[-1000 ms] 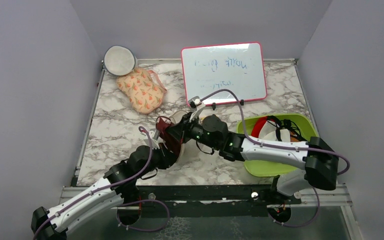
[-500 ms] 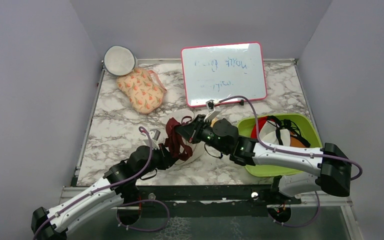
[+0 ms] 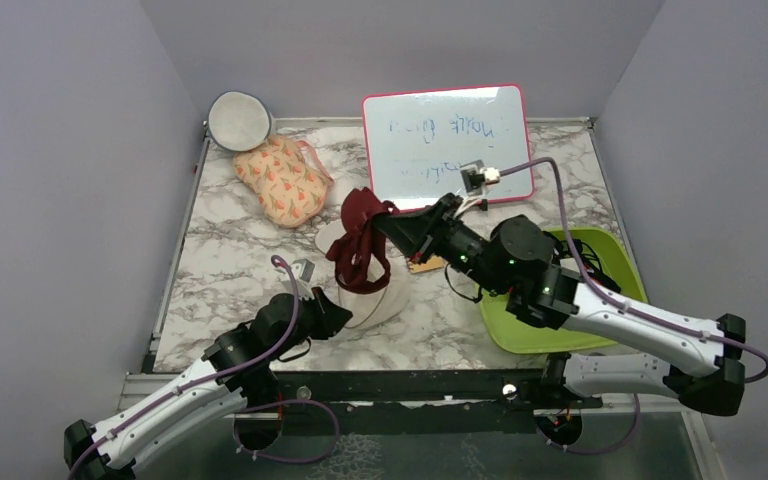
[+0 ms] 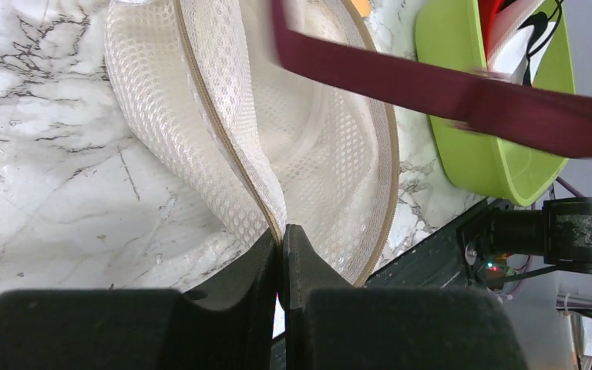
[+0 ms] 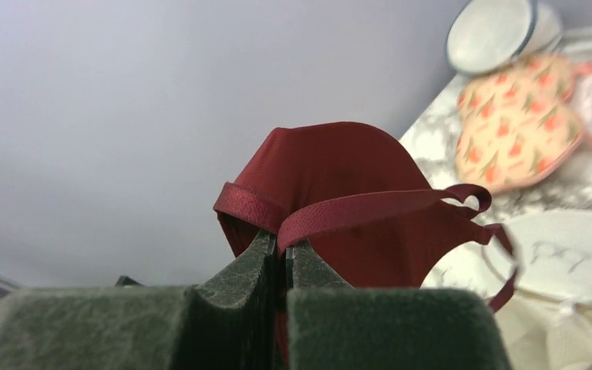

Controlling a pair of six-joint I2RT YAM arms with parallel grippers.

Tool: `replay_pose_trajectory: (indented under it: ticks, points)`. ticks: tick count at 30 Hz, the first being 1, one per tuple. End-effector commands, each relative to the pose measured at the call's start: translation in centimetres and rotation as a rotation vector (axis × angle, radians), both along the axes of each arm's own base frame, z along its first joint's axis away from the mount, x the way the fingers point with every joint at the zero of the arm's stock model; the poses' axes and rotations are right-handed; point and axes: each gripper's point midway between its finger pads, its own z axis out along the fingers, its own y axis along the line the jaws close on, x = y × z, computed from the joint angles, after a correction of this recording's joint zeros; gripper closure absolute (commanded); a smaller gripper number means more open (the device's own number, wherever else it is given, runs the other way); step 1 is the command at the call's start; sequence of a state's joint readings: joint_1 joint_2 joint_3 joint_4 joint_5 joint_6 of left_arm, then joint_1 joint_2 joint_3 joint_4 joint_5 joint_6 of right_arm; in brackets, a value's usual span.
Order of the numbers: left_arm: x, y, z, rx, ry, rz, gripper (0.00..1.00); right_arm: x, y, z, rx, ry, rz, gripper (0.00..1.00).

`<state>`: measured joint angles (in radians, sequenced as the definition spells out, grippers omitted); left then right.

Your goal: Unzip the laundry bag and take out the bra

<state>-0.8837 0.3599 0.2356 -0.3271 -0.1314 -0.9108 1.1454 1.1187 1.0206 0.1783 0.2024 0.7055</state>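
The cream mesh laundry bag (image 3: 368, 290) lies open on the marble table; its tan zipper edge shows in the left wrist view (image 4: 223, 146). My left gripper (image 3: 338, 316) is shut on the bag's near zipper edge (image 4: 280, 231). My right gripper (image 3: 388, 215) is shut on the dark red bra (image 3: 360, 240) and holds it in the air above the bag. The bra (image 5: 339, 208) hangs from the fingers with its straps dangling. One red strap (image 4: 447, 92) crosses over the open bag in the left wrist view.
A green tub (image 3: 570, 300) with clothes sits at the right front. A pink-framed whiteboard (image 3: 447, 147) stands at the back. A peach floral pouch (image 3: 282, 180) and a grey-rimmed white bowl (image 3: 239, 120) lie at the back left. An orange notepad (image 3: 422, 263) peeks out under the right arm.
My right gripper has lifted the red bra up and back, out of the bag. The left gripper has kept its hold on the bag's edge.
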Motion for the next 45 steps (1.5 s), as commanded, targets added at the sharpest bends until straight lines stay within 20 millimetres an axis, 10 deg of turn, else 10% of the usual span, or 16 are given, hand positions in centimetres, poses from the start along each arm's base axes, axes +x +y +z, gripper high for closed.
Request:
replay_pose_trajectory:
  ticks: [1, 21, 37, 45]
  points:
    - [0.6, 0.4, 0.7, 0.014, -0.018, 0.030, 1.00, 1.5, -4.4, 1.9, -0.112, -0.123, -0.169, 0.99]
    - [1.3, 1.9, 2.2, 0.093, -0.040, 0.083, 0.48, 4.8, -27.0, -0.3, -0.709, -0.195, -1.023, 0.99]
    - [2.0, 2.7, 5.2, 0.105, -0.103, 0.117, 0.21, 0.9, -38.1, 1.3, -0.678, -0.056, -1.318, 0.99]
    - [3.2, 3.3, 8.4, 0.143, -0.187, 0.146, 0.18, 0.8, -38.3, -3.4, -0.644, -0.008, -1.371, 0.99]
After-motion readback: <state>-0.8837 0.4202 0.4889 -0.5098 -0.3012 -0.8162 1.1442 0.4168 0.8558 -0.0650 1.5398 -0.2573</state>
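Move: The maroon bra already hangs from the shut right fingers. The green tray it is bound for lies about 37 cm to that hand's right, some 2 cm farther out and 35 cm below. The laundry bag is nearly under that hand, some 2 cm left and 33 cm down; the notebook lies about 10 cm right, 9 cm ahead and 38 cm below. From the left hand, still pinching the bag's rim, the bag's middle is 6 cm right, 2 cm ahead and 4 cm lower, the tray 49 cm right, 4 cm ahead and 8 cm lower. The bra, kept pinched in the right gripper, is swept about 39 cm to the right from over the laundry bag to high above the tray, staying roughly level on a path that bows forward, while the wrist swings some 75 degrees clockwise until the fingers point mostly forward. The bag's rim is let go as the left fingers open wide; that hand then rises about 6 cm, easing a little left and forward. ##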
